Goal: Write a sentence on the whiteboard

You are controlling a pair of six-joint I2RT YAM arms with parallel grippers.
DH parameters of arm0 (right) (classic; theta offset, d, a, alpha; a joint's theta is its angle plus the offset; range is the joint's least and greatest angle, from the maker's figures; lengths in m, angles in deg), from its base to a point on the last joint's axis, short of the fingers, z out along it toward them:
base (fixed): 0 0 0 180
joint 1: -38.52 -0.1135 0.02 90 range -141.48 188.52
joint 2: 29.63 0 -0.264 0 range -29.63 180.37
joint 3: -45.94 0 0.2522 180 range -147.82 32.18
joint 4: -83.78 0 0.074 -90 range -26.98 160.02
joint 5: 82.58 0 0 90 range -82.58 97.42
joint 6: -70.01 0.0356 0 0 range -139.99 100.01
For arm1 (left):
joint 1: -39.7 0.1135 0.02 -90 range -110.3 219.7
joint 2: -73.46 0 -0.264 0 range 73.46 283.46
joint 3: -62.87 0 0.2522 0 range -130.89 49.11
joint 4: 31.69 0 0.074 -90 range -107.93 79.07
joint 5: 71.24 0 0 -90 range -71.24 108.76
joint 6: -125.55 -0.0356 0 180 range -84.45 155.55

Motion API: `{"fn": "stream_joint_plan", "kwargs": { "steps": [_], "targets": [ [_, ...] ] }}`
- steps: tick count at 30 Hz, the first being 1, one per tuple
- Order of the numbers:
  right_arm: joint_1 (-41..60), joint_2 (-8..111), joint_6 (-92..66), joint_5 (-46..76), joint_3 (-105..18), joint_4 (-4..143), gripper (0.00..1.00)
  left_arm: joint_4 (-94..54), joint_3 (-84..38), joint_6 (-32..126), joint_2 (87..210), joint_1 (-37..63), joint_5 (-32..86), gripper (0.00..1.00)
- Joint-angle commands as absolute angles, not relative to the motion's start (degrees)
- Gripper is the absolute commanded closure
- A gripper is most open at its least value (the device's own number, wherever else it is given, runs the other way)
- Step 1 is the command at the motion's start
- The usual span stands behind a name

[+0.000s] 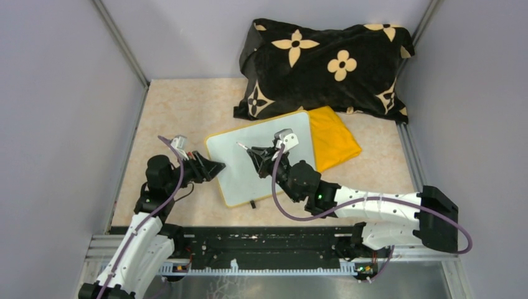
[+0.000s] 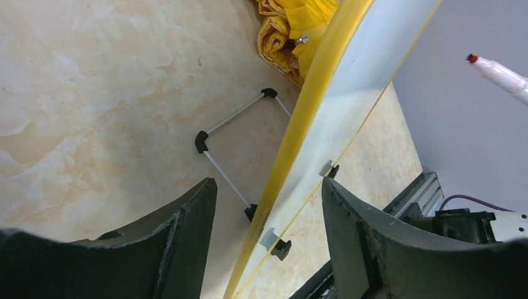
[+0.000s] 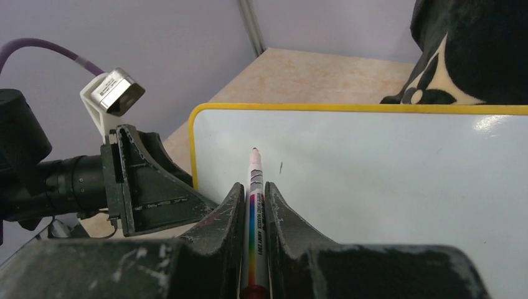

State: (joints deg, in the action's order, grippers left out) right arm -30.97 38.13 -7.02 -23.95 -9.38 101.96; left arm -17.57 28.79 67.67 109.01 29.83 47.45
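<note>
The whiteboard [image 1: 246, 177] lies tilted on the table, white with a yellow rim, its left edge lifted. My left gripper [image 1: 219, 167] is open at that edge. In the left wrist view the rim [image 2: 299, 131] runs between the spread fingers [image 2: 187, 230] without touching them. My right gripper [image 1: 254, 152] hovers over the board's left half, shut on a white marker [image 3: 255, 180] whose tip points at the board [image 3: 386, 180]. The marker's red tip [image 2: 474, 59] also shows in the left wrist view. The sentence is not in view; only a tiny dark mark [image 3: 281, 167] shows.
A black pillow with tan flowers [image 1: 324, 62] lies at the back. A folded yellow cloth [image 1: 333, 140] sits under the board's right edge. A wire stand [image 2: 230, 143] lies beneath the board. Grey walls close both sides; a black rail [image 1: 268, 246] runs along the near edge.
</note>
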Motion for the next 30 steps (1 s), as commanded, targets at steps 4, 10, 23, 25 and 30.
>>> {"fn": "stream_joint_plan", "kwargs": {
  "steps": [4, 10, 23, 25, 30],
  "targets": [
    [-30.45, 36.44, -9.69, -21.62, -9.66, 105.60, 1.00, -14.61, 25.01, 65.98, 108.60, 30.03, 43.60, 0.34],
    [-30.44, 37.64, -10.54, -21.14, -9.71, 105.35, 1.00, -15.34, 26.24, 65.76, 108.27, 30.03, 43.09, 0.42],
    [-30.36, 41.17, -10.76, -21.53, -11.45, 105.53, 1.00, -16.68, 27.40, 66.40, 108.02, 30.03, 44.06, 0.56],
    [-30.38, 41.52, -10.76, -20.33, -11.77, 106.39, 1.00, -16.75, 27.40, 66.40, 107.99, 30.03, 44.15, 0.57],
    [-30.42, 43.53, -10.76, -18.57, -13.63, 107.54, 1.00, -16.73, 27.49, 66.40, 107.74, 30.03, 44.07, 0.59]
  ]
}}
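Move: The whiteboard's middle lies about 14 cm to the right of the left hand and 3 cm ahead, at about its height; its left edge runs between that hand's parted fingers. From the right hand, already holding the marker, the board's middle is some 5 cm to the right, 2 cm ahead and 12 cm below. A short dark mark on its upper left part sits about 4 cm ahead of the right hand, 3 cm left and 8 cm below. The whiteboard's left edge is taken between the left fingers, which narrow from wide to under half open as that hand shifts about 1.5 cm left, up and slightly forward. The right hand keeps its grip on the marker, rises a touch, then sinks some 2.5 cm towards the board's upper left part while drifting 1.5 cm left, its left side dipping about 5 degrees. ##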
